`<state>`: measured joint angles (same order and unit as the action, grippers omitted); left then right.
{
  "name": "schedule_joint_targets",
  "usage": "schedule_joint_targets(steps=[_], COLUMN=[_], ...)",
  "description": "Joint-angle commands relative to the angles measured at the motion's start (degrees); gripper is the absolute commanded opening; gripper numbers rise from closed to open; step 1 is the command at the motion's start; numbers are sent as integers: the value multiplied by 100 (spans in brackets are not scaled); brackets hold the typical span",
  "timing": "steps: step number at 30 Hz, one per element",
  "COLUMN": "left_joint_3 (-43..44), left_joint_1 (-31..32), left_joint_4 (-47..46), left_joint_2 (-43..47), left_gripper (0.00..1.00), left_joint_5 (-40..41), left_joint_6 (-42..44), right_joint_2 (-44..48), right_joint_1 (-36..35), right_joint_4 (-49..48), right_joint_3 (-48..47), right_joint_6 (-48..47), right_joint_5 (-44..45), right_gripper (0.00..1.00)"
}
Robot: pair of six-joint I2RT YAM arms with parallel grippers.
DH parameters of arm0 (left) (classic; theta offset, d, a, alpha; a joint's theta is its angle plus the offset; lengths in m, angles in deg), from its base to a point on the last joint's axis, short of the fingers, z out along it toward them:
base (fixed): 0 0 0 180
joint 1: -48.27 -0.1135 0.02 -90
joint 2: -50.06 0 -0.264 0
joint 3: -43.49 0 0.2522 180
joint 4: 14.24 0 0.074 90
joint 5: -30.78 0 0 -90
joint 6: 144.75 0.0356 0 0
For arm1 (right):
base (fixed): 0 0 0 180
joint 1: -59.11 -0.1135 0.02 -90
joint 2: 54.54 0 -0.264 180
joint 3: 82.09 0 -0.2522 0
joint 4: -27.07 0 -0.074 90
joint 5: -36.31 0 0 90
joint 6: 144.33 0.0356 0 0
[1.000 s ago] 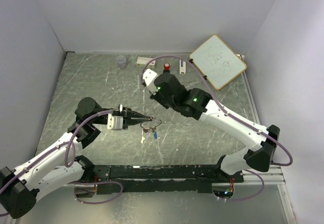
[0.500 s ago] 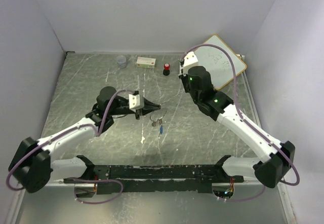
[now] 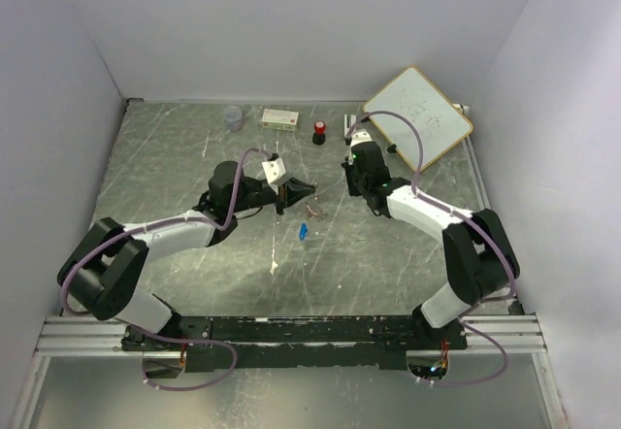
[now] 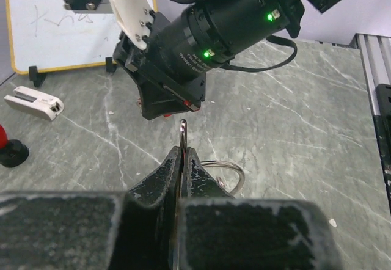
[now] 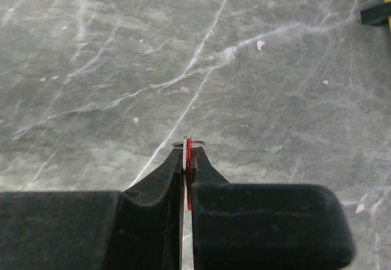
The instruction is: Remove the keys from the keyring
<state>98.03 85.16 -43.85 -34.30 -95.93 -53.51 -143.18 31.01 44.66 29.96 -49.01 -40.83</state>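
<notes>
My left gripper (image 3: 301,193) (image 4: 182,151) is shut on the keyring (image 4: 229,169), pinching a thin silver piece that sticks up past its tips. The wire loop (image 3: 313,204) curves out to the right of the fingers. My right gripper (image 3: 347,177) (image 5: 188,151) is shut on the red key (image 5: 189,154), held edge-on, with a tiny ring at its tip. It hangs a short way off from the left gripper. The blue key (image 3: 304,232) shows just below the loop. I cannot tell whether it still hangs from it.
At the back stand a whiteboard (image 3: 419,116), a black object with a red top (image 3: 319,133), a white box (image 3: 279,117), a clear cup (image 3: 233,116) and a small white stapler-like item (image 4: 33,102). A pale speck (image 3: 275,267) lies on the table. White walls enclose three sides.
The left gripper has carried the keyring away from the bases and to the right. The right arm swung back right, then folded down beside the loop, and the blue key moved along.
</notes>
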Motion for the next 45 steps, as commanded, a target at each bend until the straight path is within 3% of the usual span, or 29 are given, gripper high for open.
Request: schedule_joint_targets(steps=[1, 13, 15, 20, 25, 32, 41, 45], left_joint_3=[177, 122, 103, 51, -4, -40, -107, -134], left_joint_1=[-233, -650, -677, -693, -702, -701, -692, -675], left_joint_4=[-919, -1577, -1618, -1538, -1525, -1583, -1595, -1684], left_joint_2=[-249, -527, -532, -470, -385, -262, -16, 127], left_gripper=[9, 8, 9, 8, 9, 9, 8, 8], left_joint_5=[99, -103, -125, -117, -91, -107, 16, -176], left_joint_6=[-456, -968, -1006, -949, -933, -1022, -1246, -1400], right_joint_2=[-380, -1733, -1908, -1888, -1488, -382, 1300, 2017], right_joint_1=[332, 634, 647, 646, 643, 591, -294, -425], right_joint_4=[-922, -1403, -1317, -1297, -1116, -1333, -2709, -3316], right_joint_3=[100, -270, -499, -523, -483, 181, 2145, 2898], right_joint_6=[270, 372, 358, 305, 219, 127, -27, 135], right_joint_5=[-457, -1011, -1068, -1060, -1012, -1137, -1101, -1484], right_gripper=[0, 1, 6, 33, 49, 50, 49, 48])
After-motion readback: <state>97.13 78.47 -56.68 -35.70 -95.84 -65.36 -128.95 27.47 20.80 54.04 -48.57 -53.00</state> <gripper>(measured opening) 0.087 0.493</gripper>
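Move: The right hand already holds the red-tagged key; its bare spot on the table is about 5 cm ahead, 1 cm left and some 10 cm below. From that hand, the red stamp stands about 19 cm ahead and 6 cm left, the stapler 21 cm ahead and 2 cm right, and the held keyring 3 cm back, 8 cm left, a little higher. From the left hand, the spot lies about 5 cm ahead, 7 cm right and 20 cm down. Right arm lowers the red-tagged key about 8 cm and forward, opens, rises, backs off; left eases keyring forward. ##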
